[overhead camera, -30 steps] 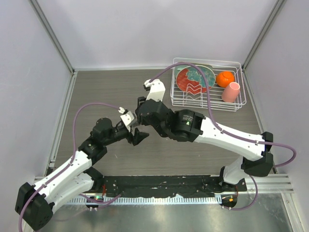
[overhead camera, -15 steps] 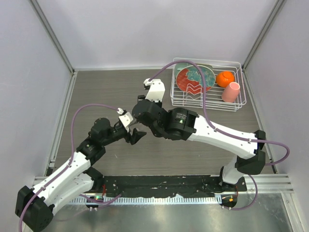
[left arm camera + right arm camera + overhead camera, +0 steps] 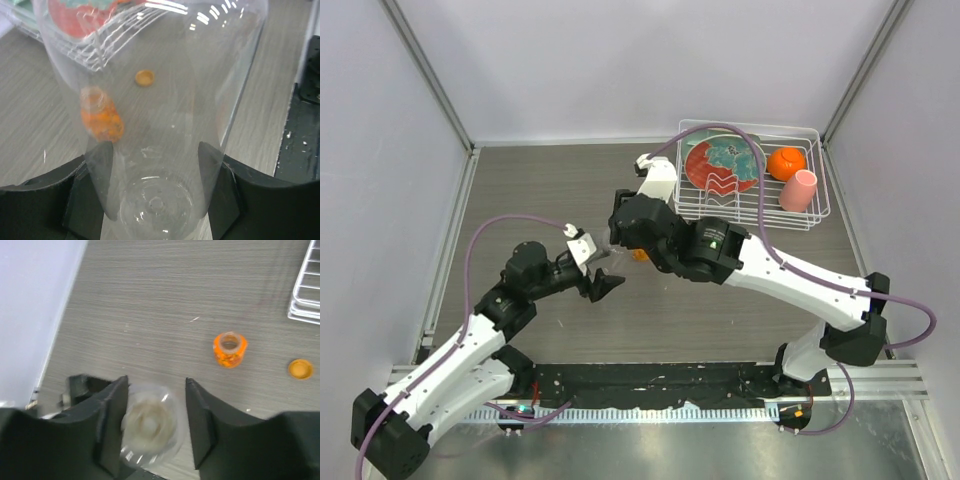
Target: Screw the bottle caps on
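My left gripper (image 3: 155,170) is shut on the lower body of the clear bottle (image 3: 155,115), holding it upright above the table. In the right wrist view the cream-white cap (image 3: 150,422) sits on that bottle's neck, blurred. My right gripper (image 3: 152,425) straddles the cap, open, with a gap showing at its right finger. The orange bottle (image 3: 230,349) stands uncapped on the table, and the orange cap (image 3: 300,369) lies to its right. Both also show through the clear bottle: orange bottle (image 3: 101,117), orange cap (image 3: 145,77). From above, the orange bottle (image 3: 638,255) peeks out beside the right wrist.
A white wire dish rack (image 3: 800,226) stands at the back right, holding a red and teal plate (image 3: 720,165), an orange bowl (image 3: 786,162) and a pink cup (image 3: 799,190). Its corner (image 3: 307,290) lies close to the orange cap. Walls enclose the table.
My right gripper's jaws have spread slightly off the cream-white cap, and its wrist has shifted a little right, uncovering the orange bottle from above. The left arm holds still.
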{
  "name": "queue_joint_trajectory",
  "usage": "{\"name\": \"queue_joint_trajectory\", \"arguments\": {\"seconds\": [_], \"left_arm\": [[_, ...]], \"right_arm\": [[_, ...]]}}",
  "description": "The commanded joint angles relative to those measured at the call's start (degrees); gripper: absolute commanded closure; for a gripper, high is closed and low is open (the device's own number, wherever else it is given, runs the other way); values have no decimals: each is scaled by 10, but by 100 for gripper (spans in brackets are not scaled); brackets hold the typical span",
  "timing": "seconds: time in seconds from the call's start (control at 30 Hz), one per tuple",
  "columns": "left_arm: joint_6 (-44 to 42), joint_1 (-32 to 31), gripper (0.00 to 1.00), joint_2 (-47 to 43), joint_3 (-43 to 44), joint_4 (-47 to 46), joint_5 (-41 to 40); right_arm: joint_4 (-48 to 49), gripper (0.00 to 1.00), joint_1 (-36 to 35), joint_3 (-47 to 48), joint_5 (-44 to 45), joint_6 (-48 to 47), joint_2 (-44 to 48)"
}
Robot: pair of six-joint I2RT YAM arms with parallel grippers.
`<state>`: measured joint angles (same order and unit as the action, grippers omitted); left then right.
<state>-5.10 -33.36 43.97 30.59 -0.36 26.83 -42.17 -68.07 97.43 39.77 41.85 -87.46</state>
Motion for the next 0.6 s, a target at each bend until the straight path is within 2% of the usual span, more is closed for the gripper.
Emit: {"name": "queue_joint_trajectory", "arguments": {"seconds": [0.0,0.07,0.17,0.33,0.57], "left_arm": [[-39,-10,90,-29,47,-93,74],[-46,-10,89,-28,51,-87,74],[-55,-10,89,-27,55,-64,81],[-59,-10,89,-28,48,-43,85],[-27,-10,89,-14,20,-46,111]], "right_arm": [[-33,40,22,9,1,-28,-24],[-40,27,22,26,-10,-33,-30],[-33,22,22,31,-27,-54,-12],[3,17,22,37,-80,-115,57],[-3,15,22,99,-226,-196,106]]}}
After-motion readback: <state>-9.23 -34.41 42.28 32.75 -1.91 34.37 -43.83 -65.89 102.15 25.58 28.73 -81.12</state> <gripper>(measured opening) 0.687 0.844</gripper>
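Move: The cream cap sits on the mouth of the clear bottle, right between the right fingertips, only about 1 cm ahead of the hand point and 1 cm below. From the left hand, which grips the bottle near its base, that cap is roughly 9 cm up, 2 cm ahead and 4 cm to the right. Down on the table, the orange jar lies some 14 cm ahead of the right hand, 5 cm right and 28 cm below, with the orange cap 12 cm to the right of the jar, level with it and 3 cm lower. The right fingers spread wide to let go of the cream cap while that hand eases about 1 cm forward, then it backs off upward some 6 cm and a few centimetres back, the wrist turning about 15 degrees counter-clockwise away from the cap. The left hand keeps its grip on the clear bottle and carries it up by about 3.5 cm, drifting back and slightly right, tilting its fingers up a little and turning slightly clockwise. ##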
